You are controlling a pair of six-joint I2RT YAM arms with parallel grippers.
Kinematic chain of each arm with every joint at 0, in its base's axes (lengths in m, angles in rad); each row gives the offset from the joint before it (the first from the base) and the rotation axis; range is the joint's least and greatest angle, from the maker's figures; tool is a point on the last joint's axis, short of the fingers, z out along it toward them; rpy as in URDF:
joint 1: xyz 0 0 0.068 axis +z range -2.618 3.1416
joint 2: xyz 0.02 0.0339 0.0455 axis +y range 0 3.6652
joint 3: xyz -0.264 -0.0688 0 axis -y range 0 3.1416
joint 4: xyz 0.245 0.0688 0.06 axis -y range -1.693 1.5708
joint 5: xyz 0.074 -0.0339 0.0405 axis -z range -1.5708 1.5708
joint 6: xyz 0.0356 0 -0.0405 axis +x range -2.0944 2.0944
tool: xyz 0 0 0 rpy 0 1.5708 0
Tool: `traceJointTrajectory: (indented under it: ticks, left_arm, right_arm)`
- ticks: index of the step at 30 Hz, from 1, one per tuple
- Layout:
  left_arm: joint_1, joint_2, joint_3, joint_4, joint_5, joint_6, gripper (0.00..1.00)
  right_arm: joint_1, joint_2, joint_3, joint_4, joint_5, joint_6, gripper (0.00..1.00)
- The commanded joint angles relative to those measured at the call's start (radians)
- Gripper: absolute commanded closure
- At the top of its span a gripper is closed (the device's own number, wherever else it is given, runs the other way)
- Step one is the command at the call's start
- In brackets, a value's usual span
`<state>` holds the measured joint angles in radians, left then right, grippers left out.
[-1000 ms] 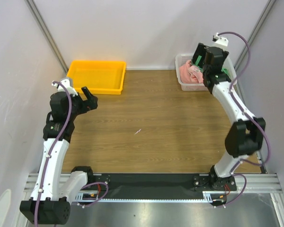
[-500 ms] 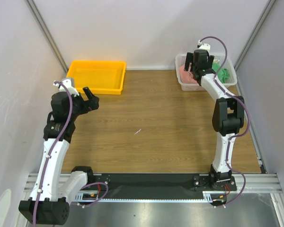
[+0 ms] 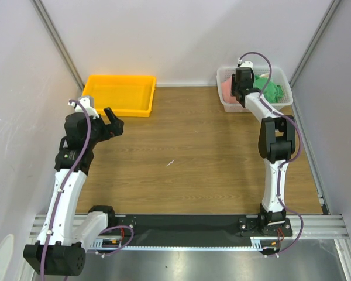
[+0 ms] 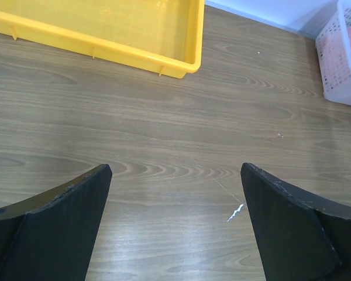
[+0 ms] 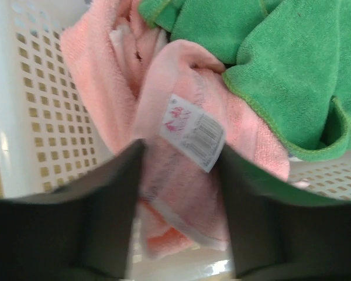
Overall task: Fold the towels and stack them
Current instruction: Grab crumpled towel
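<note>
A salmon-pink towel (image 5: 105,76) and a bright green towel (image 5: 281,64) lie crumpled together in the white lattice basket (image 5: 41,117). My right gripper (image 5: 180,146) is down inside the basket. Its blurred fingers stand on either side of a raised fold of the pink towel, just below its white label (image 5: 193,132). From above, the right gripper (image 3: 241,82) covers the basket's left half, with the pink towel (image 3: 227,91) to its left and the green towel (image 3: 269,89) to its right. My left gripper (image 4: 175,170) hovers open over bare wood, holding nothing.
A yellow tray (image 3: 120,111) sits at the back left, close to the left gripper (image 3: 112,120). The basket (image 3: 285,88) stands in the back right corner by the wall. A small white scratch (image 4: 236,212) marks the wooden table.
The right arm dropped from above the basket into it, and its jaws narrowed around the pink towel's fold. The left arm has stayed put.
</note>
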<state>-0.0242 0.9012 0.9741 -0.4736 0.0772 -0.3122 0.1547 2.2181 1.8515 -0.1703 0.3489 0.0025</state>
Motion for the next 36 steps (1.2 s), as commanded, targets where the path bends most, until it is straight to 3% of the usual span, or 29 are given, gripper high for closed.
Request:
traceJointTrajectory:
  ticks: [1,2,4,5,6,19,26,36]
  left_arm:
    - [0.004,-0.008,0.003,0.029,0.015,0.018,0.00]
    - [0.006,-0.010,0.003,0.029,0.013,0.018,0.00]
    - [0.007,-0.013,0.002,0.027,0.012,0.018,0.00]
    - [0.007,-0.013,0.000,0.029,0.013,0.016,0.00]
    - [0.007,-0.015,-0.002,0.030,0.018,0.016,0.00]
    - [0.006,-0.041,-0.008,0.041,0.051,0.021,0.00]
    - [-0.003,-0.045,-0.009,0.049,0.058,0.025,0.00]
    - [-0.016,-0.058,-0.015,0.058,0.084,0.025,0.00]
  right_arm:
    - [-0.006,0.000,0.048,0.009,-0.027,-0.015,0.55]
    - [-0.006,0.002,0.051,0.011,-0.037,-0.010,0.69]
    - [-0.007,0.002,0.066,0.003,-0.050,-0.007,0.83]
    - [-0.006,0.000,0.077,-0.004,-0.060,-0.007,0.97]
    - [-0.006,-0.001,0.087,-0.012,-0.064,0.013,1.00]
    - [0.008,-0.234,0.268,-0.075,-0.131,0.030,1.00]
    - [0.075,-0.359,0.353,-0.081,-0.108,-0.047,1.00]
    - [0.227,-0.566,0.330,-0.100,-0.156,-0.084,1.00]
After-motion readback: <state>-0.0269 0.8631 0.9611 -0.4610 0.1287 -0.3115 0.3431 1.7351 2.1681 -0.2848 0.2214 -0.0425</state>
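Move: Between the right hand's half-closed fingers lies the crumpled pink towel, its middle some 2 cm ahead, about 1 cm left and 2 cm below. The green towel lies about 9 cm to the right of this hand and 5 cm farther out, at much the same height; the white basket's middle is about 5 cm right, 2 cm ahead and 5 cm down. From the left hand the pink towel is roughly 32 cm ahead, 50 cm right and 16 cm lower. Closing the rest of the way, the right fingers pinch the pink towel near its label, then lift it nearly 40 cm up out of the basket, slowly at first and then fast. On the way up the hand draws back about 12 cm and swings some 10 cm left, its fingers tipping up nearly 40 degrees to about level or just above and turning somewhat counter-clockwise, keeping their hold. ##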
